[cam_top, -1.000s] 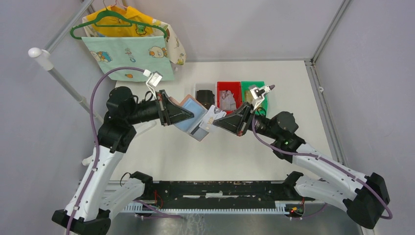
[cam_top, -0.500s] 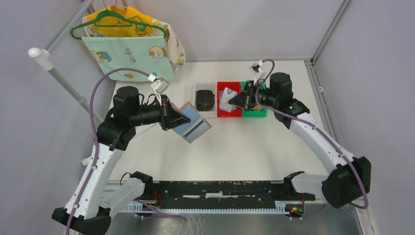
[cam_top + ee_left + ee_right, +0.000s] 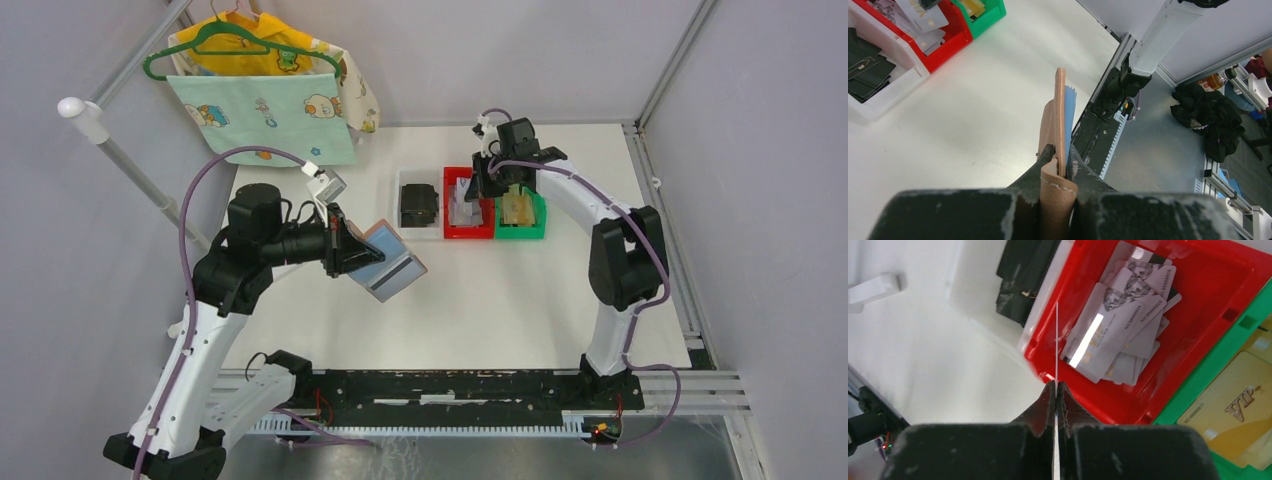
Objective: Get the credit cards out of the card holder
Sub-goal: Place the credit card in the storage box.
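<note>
My left gripper (image 3: 352, 255) is shut on the fold of the pinkish-tan card holder (image 3: 390, 265) and holds it open above the table, its blue-grey inside facing up. In the left wrist view the card holder (image 3: 1060, 115) stands edge-on between my shut fingers (image 3: 1050, 157). My right gripper (image 3: 480, 188) is at the back over the red bin (image 3: 467, 232). It is shut on a thin pale credit card (image 3: 1056, 340), seen edge-on above the bin's near rim. Several more pale credit cards (image 3: 1118, 330) lie piled in the red bin (image 3: 1198, 340).
A white bin (image 3: 400, 180) with a black blocky item (image 3: 418, 205) stands left of the red bin. A green bin (image 3: 520, 232) with golden-tan cards (image 3: 1243, 405) stands right of it. Clothes on a hanger (image 3: 265, 90) hang at the back left.
My right gripper pulled a card from the card holder and carried it back over the red bin. My left gripper, still holding the card holder, shifted slightly left and nearer.
</note>
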You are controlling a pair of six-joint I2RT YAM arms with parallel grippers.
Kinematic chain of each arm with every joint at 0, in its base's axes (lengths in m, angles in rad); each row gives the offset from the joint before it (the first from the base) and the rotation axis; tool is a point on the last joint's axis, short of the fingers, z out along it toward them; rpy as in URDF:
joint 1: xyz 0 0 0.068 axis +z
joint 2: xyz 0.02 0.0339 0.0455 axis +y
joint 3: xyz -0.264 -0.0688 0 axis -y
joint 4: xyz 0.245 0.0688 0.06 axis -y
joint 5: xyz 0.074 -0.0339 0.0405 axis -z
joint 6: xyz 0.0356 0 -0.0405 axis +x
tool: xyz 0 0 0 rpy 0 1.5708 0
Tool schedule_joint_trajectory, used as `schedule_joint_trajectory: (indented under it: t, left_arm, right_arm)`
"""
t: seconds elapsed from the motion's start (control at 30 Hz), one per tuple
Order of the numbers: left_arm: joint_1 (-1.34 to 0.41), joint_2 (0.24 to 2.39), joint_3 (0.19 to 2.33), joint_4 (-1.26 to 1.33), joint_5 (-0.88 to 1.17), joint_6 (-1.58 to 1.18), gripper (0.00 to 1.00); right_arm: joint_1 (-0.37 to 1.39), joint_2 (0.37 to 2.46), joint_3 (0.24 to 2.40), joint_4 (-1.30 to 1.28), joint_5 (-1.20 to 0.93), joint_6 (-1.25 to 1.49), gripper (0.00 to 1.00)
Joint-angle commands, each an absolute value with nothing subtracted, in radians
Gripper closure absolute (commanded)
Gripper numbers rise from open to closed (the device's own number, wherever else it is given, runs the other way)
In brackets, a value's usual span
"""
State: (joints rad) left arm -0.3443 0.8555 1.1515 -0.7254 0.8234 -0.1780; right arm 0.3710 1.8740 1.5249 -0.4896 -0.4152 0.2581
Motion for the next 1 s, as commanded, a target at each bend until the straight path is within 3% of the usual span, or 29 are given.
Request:
schedule_joint_trajectory:
  t: [0.0,0.4,0.53,0.7,0.97]
  left_arm:
    - [-0.347,0.841,1.183,-0.699,0.873,-0.145,0.98]
    - [-0.345,0.836,1.18,-0.7,0.896,-0.159,0.98]
    - [-0.345,0.834,1.183,-0.699,0.897,-0.157,0.98]
    - [-0.346,0.836,1.183,-0.699,0.903,-0.157,0.98]
    - [-0.346,0.832,1.187,-0.699,0.906,-0.159,0.98]
  right_arm:
    - [0.368,1.954,1.62,-0.516,-0.356,0.216,1.0]
    - [0.37,2.139,1.719,-0.432,-0.377,0.247,0.99]
    - [0.371,2.15,1.72,-0.413,-0.374,0.242,0.86]
    - [0.376,2.132,1.688,-0.385,-0.345,0.233,0.76]
    - [0.39,2.004,1.623,-0.316,-0.297,0.229,0.74]
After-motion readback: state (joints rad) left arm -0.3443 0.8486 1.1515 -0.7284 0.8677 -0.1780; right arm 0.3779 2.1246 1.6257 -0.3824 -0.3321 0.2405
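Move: The right hand, holding a card, has the middle of the storage box's red bin about 4 cm ahead, 1 cm left and 11 cm below. At the same depth, the white bin of black cards is roughly 11 cm to its left and the green bin of gold cards 9 cm to its right. From the left hand, still gripping the card holder, the red bin lies some 28 cm ahead, 15 cm right and 29 cm below. The right hand lowers its card about 7 cm and 5 cm forward into the red bin, then opens its fingers. ##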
